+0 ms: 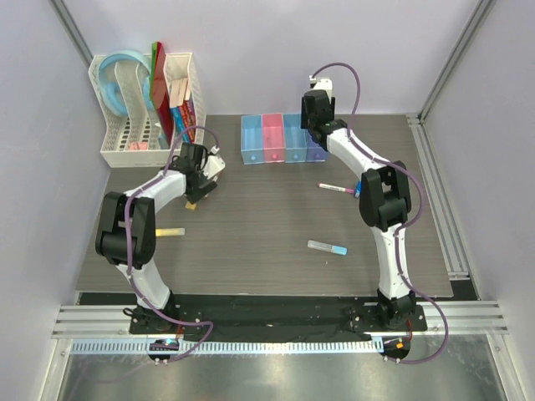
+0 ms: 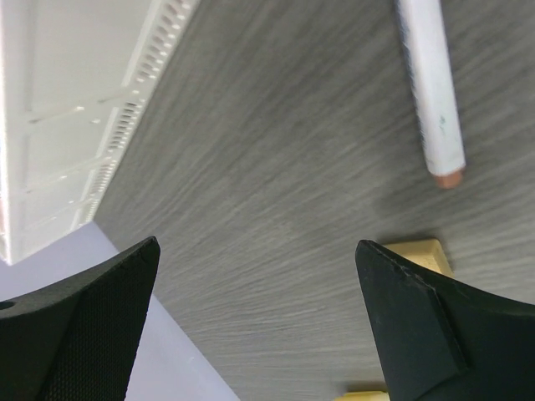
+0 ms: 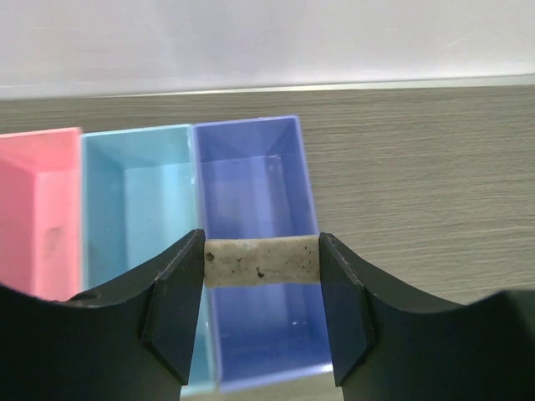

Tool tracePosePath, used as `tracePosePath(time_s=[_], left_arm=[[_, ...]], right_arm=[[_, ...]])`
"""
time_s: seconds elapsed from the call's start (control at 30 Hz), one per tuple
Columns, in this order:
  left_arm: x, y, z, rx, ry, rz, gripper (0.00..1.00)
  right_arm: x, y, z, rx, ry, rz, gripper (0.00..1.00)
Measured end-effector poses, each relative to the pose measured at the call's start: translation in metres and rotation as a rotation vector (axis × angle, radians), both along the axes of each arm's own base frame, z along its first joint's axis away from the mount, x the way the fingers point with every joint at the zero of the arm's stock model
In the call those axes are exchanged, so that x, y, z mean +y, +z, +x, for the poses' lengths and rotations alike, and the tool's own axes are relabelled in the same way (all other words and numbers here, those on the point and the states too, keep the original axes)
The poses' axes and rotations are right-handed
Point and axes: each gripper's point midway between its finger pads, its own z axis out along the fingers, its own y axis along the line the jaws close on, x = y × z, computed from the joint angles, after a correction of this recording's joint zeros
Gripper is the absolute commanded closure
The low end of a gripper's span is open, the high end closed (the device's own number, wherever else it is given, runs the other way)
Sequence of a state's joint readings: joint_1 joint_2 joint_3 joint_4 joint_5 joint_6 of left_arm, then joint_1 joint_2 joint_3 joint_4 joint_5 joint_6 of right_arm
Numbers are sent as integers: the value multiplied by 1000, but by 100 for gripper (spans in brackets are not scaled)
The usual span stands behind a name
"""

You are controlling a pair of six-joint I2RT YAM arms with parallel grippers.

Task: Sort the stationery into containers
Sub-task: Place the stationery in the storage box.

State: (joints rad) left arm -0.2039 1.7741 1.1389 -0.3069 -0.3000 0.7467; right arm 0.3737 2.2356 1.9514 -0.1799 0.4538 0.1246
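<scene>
The containers are four joined bins at the back: light blue (image 1: pixel 252 138), pink (image 1: pixel 273 138), light blue (image 1: pixel 292 138) and violet-blue (image 1: pixel 316 150). My right gripper (image 3: pixel 262 263) is shut on a short, speckled off-white block (image 3: pixel 262 261), hanging above the violet-blue bin (image 3: pixel 255 188). My left gripper (image 2: pixel 257 246) stands open, low over the table, with nothing between its fingers. A tan piece (image 2: pixel 418 251) lies just beside its right finger (image 2: pixel 435 326). A white stick with an orange tip (image 2: pixel 435 92) lies beyond. On the table lie a purple pen (image 1: pixel 338 189), a grey stick with a light-blue tip (image 1: pixel 326 247) and a yellowish stick (image 1: pixel 170 231).
A white mesh rack (image 1: pixel 150 117) with books and folders stands at the back left, close to my left gripper; its wall (image 2: pixel 67 125) fills the left of the left wrist view. A metal rail (image 1: pixel 439 209) runs along the table's right edge.
</scene>
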Motion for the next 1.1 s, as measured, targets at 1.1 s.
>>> tracePosePath(time_s=[1.1], left_arm=[[-4, -4, -47, 150, -44, -95, 0]], right_arm=[[-4, -52, 12, 81, 40, -43, 51]])
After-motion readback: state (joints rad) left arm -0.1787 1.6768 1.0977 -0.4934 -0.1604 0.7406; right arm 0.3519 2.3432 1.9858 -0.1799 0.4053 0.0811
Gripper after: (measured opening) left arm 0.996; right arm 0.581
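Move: The right hand, holding the pale block, is above the navy compartment of the storage box, whose middle lies roughly 3 cm ahead, 14 below, with no sideways offset; the light-blue compartment is 6 cm left of it. The pink-tipped marker lies about 15 cm back and 4 right of this hand. From the open left hand the yellow block is some 7 cm back, 5 right and 6 below; the yellow stick is about 13 back, 1 right, the white marker 12 right, 1 back. The right hand keeps its grip on the pale block and lowers it about 5 cm towards the navy compartment, swinging some 3 cm to the right and edging a little forward on the way down, then holding its height while it drifts back left by nearly as much. Meanwhile the left hand, fingers still wide open above the table, draws back about 5 cm towards the yellow block and yellow stick, with a pause partway, sinking slightly before it starts to rise again, while its fingers tip some 10 degrees further down. ##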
